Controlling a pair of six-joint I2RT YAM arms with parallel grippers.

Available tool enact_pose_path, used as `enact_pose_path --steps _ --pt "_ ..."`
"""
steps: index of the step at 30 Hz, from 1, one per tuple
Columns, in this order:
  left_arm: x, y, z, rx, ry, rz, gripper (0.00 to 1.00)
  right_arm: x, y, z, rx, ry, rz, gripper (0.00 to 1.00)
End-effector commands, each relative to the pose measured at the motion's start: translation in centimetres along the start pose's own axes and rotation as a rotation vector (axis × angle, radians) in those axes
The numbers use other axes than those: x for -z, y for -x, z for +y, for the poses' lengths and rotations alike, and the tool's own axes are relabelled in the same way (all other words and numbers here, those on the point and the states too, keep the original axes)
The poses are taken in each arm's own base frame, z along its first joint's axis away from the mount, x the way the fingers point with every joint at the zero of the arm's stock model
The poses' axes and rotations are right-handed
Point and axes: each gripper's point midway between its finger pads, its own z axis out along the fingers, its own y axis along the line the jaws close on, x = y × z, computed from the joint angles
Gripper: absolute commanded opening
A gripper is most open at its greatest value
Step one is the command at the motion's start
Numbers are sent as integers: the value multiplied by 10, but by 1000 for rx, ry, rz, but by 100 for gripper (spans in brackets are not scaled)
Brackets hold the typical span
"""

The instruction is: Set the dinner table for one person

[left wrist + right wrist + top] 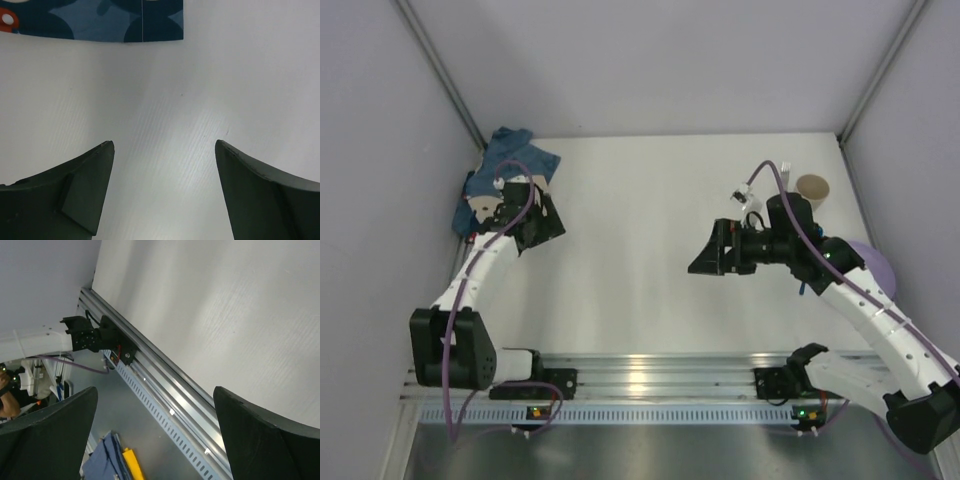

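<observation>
The dinner table [630, 190] is a matte white top with a ribbed aluminium rail [640, 378] along its near edge. My left gripper [542, 226] hovers at the far left of the table, just in front of a crumpled blue patterned cloth [505, 160]. In the left wrist view that gripper [164, 144] is open over bare table, with the cloth's edge [100, 20] ahead of it. My right gripper [708, 252] hangs above the table's right half and points left. In the right wrist view it [155, 390] is open and holds nothing.
A tan paper cup [812, 188] stands at the far right. A lilac plate [873, 263] lies at the right edge, partly under the right arm. Grey walls close in the table on three sides. The right wrist view shows the rail [165, 375] and the left arm's base [95, 337].
</observation>
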Motion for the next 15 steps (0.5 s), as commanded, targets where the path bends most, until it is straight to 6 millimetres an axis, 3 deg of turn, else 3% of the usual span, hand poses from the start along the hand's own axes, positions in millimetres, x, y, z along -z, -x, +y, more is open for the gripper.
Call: enact_pose_path --steps 1,10,11,15 --pt "-21 2 -3 2 11 19 87 17 4 6 49 -39 -42 99" --pt "-93 -10 -1 -88 96 149 84 29 10 -11 38 -159 -69 100" --pt "-97 -2 -4 -92 95 138 84 29 11 -13 36 -167 -69 100" --pt "-125 1 3 -134 165 161 84 25 16 -20 18 -201 -66 100"
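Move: The blue cloth lies bunched in the table's far left corner. Its middle is about 19 cm ahead of my left hand, 14 cm to its left and 14 cm below. The cloth's near right corner is closer, roughly 13 cm straight ahead and also 14 cm down; the table around it is bare. From my right hand, the blue cloth lies some 35 cm farther out, about 62 cm to the left and 24 cm below. I sink my left hand about 10 cm over the bare table just short of the blue cloth, first almost straight down, then also sweeping some 5 cm forward towards its near right corner. My fingers tip about 15 degrees steeper and stay wide open, touching nothing yet. My empty right hand eases about 3 cm to the right, turning slightly. ##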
